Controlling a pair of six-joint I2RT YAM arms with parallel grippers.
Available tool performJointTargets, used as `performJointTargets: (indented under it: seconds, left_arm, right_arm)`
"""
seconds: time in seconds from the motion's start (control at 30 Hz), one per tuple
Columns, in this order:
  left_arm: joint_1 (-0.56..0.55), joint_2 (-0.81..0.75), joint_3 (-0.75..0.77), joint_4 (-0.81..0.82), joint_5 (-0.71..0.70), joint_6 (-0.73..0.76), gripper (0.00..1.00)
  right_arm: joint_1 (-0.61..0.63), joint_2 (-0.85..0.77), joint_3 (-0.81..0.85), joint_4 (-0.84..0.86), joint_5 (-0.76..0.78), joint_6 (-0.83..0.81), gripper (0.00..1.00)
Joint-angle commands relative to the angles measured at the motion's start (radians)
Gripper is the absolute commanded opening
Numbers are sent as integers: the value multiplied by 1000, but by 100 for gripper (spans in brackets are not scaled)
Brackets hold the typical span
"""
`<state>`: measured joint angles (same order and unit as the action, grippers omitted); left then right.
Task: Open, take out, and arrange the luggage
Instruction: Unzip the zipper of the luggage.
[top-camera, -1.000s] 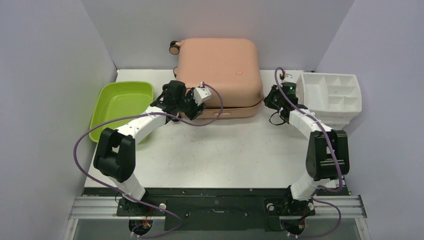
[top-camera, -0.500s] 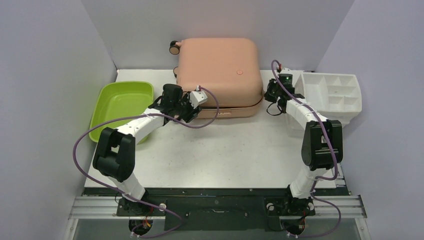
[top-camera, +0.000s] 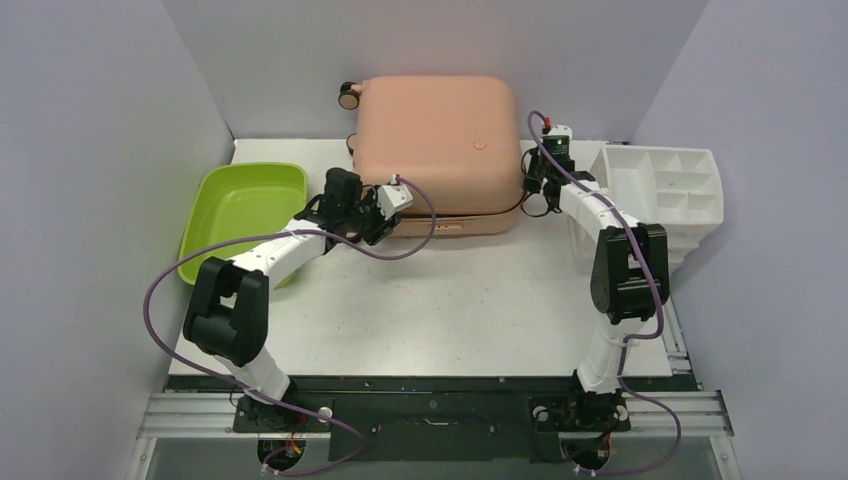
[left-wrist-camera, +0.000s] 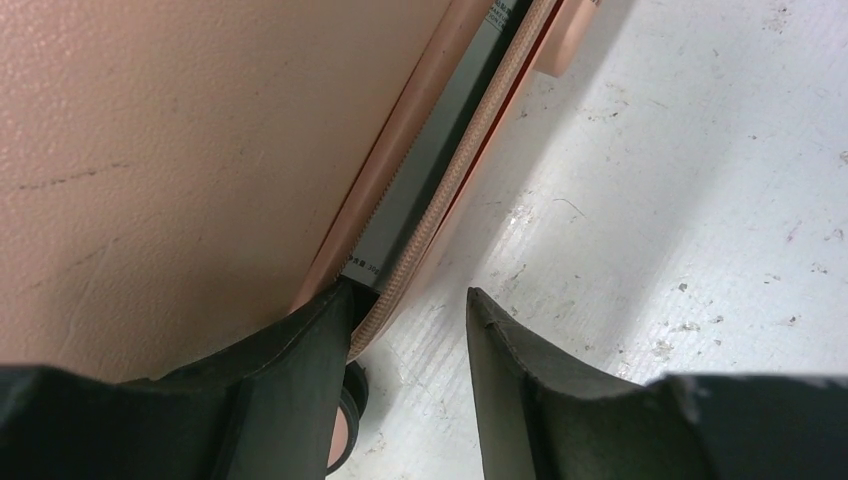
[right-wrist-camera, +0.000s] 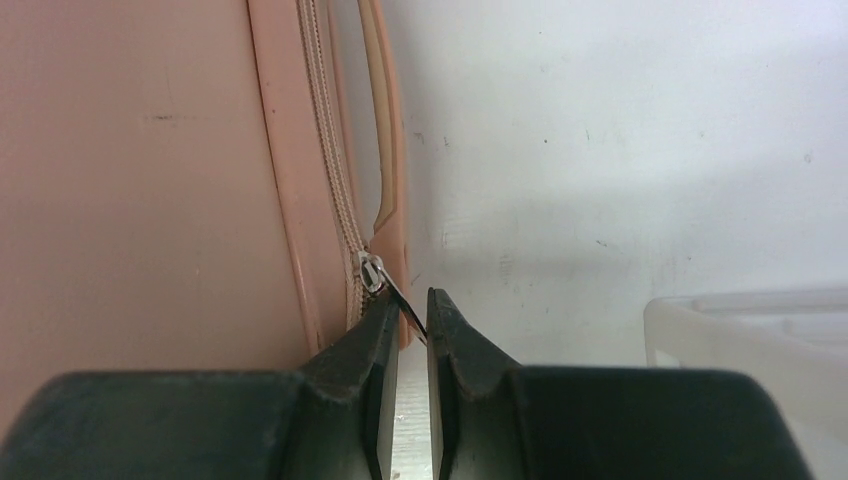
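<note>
The salmon-pink luggage (top-camera: 440, 130) lies flat at the back of the table, its zip partly undone along the front. My left gripper (top-camera: 384, 218) is at its front left corner. There its jaws stand open (left-wrist-camera: 408, 296), one finger (left-wrist-camera: 300, 360) tucked into the parted seam beside the zip tape (left-wrist-camera: 440, 200), the other over bare table. My right gripper (top-camera: 531, 186) is at the luggage's right side (right-wrist-camera: 130, 180). It is shut (right-wrist-camera: 408, 302) on the thin metal zip pull (right-wrist-camera: 398, 294), which hangs from the slider (right-wrist-camera: 371, 270).
A lime-green tub (top-camera: 240, 210) sits left of the luggage, beside my left arm. A white compartment organizer (top-camera: 665, 190) stands at the right, close to my right arm, its rim (right-wrist-camera: 750, 330) showing. Grey walls enclose three sides. A caster wheel (left-wrist-camera: 345, 425) sits under my left finger.
My right gripper has travelled toward the back along the luggage's right side, holding the zip pull. My left gripper has shifted slightly left at the front corner, its jaws a little narrower.
</note>
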<state>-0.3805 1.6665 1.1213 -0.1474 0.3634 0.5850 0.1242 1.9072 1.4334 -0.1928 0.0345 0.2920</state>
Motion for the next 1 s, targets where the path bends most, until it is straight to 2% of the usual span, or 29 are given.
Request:
performJointTargets:
  seconds: [0.0,0.23,0.33,0.43,0.47,0.5,0.57,0.6,0.63,0.73,0.8,0.97]
  left_arm:
    - [68,-42,-19,8,-109,24,43]
    - [84,-70,-54,-5,-63,32,42]
    - [101,-82,-59,-20,-37,38,42]
    - [122,-105,-49,-53,18,43,43]
    - [132,-111,-47,-60,28,44,44]
    - [137,-124,-46,-69,42,42,46]
    - [149,-145,-44,-77,49,41,50]
    - [155,-153,-42,-85,52,41,52]
    - [158,-167,-38,-88,54,38,59]
    - [175,-203,-26,-87,77,2,74]
    - [181,-231,-4,-84,92,-29,80]
    - [190,-284,51,-76,119,-103,84]
  right_arm:
    - [-43,42,157,219,194,27,8]
    - [-62,110,274,206,109,21,6]
    - [-71,144,302,223,-4,18,1]
    - [-77,129,262,267,-130,14,2]
    - [-77,119,217,303,-145,9,8]
    - [-75,90,193,320,-165,5,20]
    - [-76,45,119,375,-190,-3,32]
    - [-76,29,77,381,-194,-9,35]
    - [-76,-1,60,384,-196,-12,39]
    - [-81,-68,-11,376,-174,-15,44]
    - [-88,-120,-43,375,-161,-6,45]
    - [-102,-224,-87,347,-197,55,43]
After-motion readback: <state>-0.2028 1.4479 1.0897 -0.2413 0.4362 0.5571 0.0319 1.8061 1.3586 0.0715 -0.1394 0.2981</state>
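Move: The right hand already grips the zipper pull on the luggage's right side. The side handle's middle lies about 7 cm ahead of it, the luggage's middle some 17 cm left and 2 cm ahead, and the white drawer box about 22 cm right and 2 cm back. From the left hand the opened front gap is centred about 11 cm right and 1 cm ahead, the front caster wheel 6 cm left, 1 cm ahead and a little lower, and the zipper pull 28 cm right and 12 cm ahead. The right hand keeps its pinch on the zipper pull and draws it forward along the luggage's right side, slowly and then faster, about 4 cm in all, opens its fingers to let go near the end of that pull, then backs off a little and rises some 7 cm with the fingers tipping up about 15 degrees. Meanwhile the left hand, one finger at the left end of the front gap, creeps and then sweeps about 7 cm left towards the front caster wheel and comes free of the luggage, its fingers spreading wide as it lifts about 6 cm. ##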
